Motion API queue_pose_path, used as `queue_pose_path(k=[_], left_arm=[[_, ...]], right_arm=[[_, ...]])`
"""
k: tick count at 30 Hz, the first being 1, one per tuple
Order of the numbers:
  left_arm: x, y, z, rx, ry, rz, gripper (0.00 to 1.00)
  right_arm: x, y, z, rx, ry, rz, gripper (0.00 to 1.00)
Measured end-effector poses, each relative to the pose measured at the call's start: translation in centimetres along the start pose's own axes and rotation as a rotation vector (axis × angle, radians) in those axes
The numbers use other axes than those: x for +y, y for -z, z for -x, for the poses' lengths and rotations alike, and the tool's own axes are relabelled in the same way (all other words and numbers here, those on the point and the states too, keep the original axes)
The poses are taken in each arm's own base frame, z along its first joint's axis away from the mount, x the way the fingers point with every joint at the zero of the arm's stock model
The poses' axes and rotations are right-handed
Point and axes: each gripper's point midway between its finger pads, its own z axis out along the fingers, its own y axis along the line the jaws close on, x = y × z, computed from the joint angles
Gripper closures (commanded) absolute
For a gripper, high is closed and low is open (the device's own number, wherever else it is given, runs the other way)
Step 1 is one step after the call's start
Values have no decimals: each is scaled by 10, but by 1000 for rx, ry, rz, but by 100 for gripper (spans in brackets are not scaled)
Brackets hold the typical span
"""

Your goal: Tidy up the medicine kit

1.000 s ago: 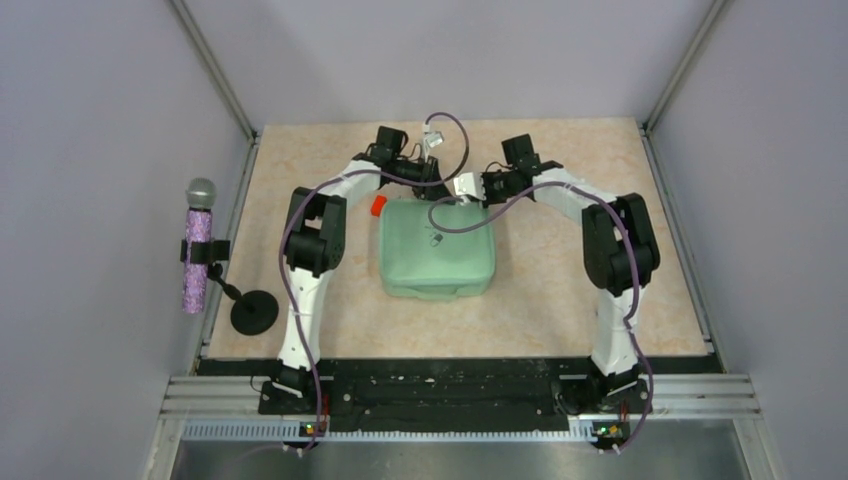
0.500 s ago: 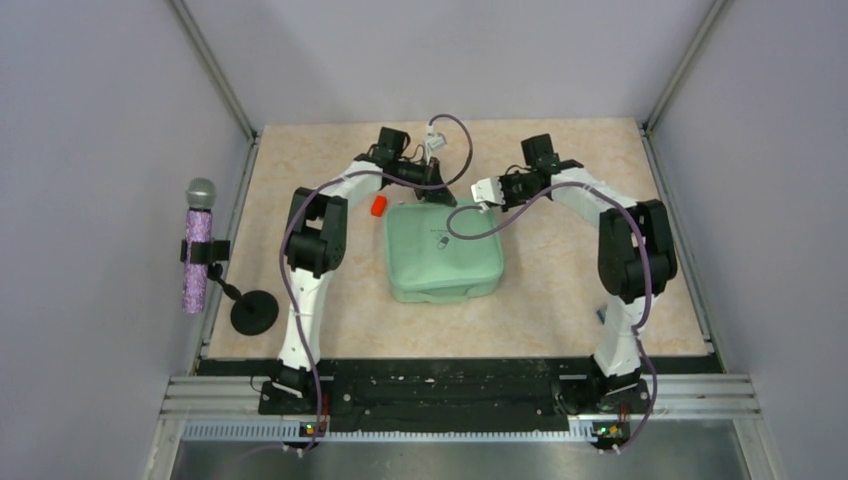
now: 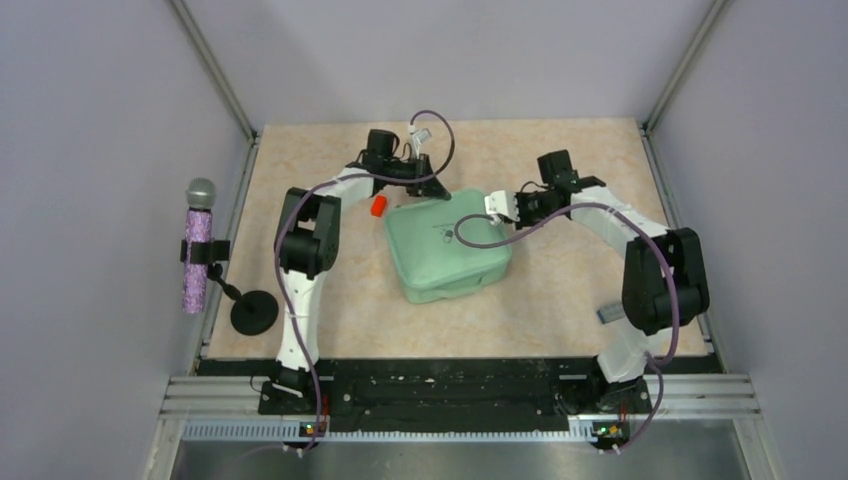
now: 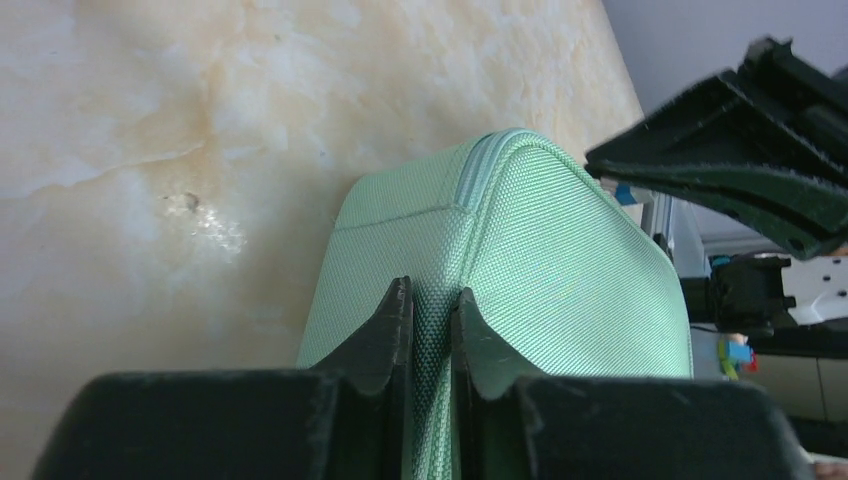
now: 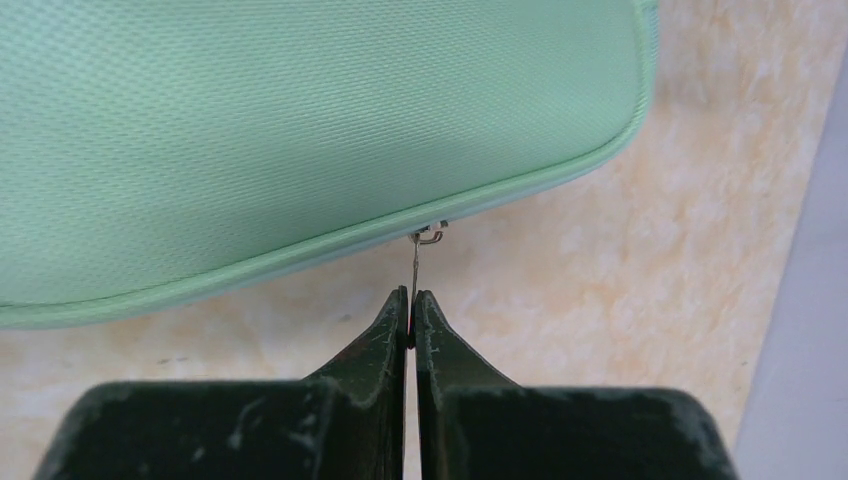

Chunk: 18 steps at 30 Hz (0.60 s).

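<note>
The medicine kit (image 3: 450, 245) is a pale mint-green woven case with a zip, lying skewed mid-table. My left gripper (image 3: 430, 192) stands at its far edge. In the left wrist view the left gripper (image 4: 432, 300) is shut on a fold of the medicine kit's (image 4: 560, 260) edge fabric. My right gripper (image 3: 498, 208) is at the case's far right side. In the right wrist view the right gripper (image 5: 411, 305) is shut on the thin metal zipper pull (image 5: 415, 265), which hangs from the medicine kit's (image 5: 300, 120) seam.
A small red object (image 3: 378, 206) lies just left of the kit. A microphone (image 3: 197, 245) on a round-based stand (image 3: 255, 312) sits at the table's left edge. A small grey item (image 3: 607, 314) lies near the right arm's base.
The left gripper closed onto the kit's far edge. The right gripper drew the zipper pull to the right. The kit shifted right and turned counter-clockwise.
</note>
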Motion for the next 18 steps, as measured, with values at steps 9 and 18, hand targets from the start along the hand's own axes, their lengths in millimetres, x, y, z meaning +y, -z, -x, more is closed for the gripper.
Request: queue_pose_path(k=[9, 18], left_arm=[[9, 7, 10, -43, 62, 80, 100], [14, 10, 14, -38, 95, 143, 100]], right_arm=[[53, 21, 19, 26, -93, 23, 100], [67, 32, 27, 26, -138, 1, 100]])
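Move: The right fingers already hold the zipper pull at the green case's right edge; the near right corner, where the seam bends, is about 9 cm back and 3 cm left, slightly below, and the case's middle 5 cm back and 16 cm left. The left hand already pinches the far edge, with that corner 16 cm back and 14 cm right of it; the red box lies roughly 16 cm left and 2 cm back of this hand. Keeping the zipper pull pinched, the right hand draws it straight back towards the base by about 8 cm along the case's right edge to the near right corner, quick at first and slowing towards the end, the wrist barely turning. Against that pull the left hand keeps its pinch on the far edge and eases some 2 cm forward and to the left, turning a little counter-clockwise. ##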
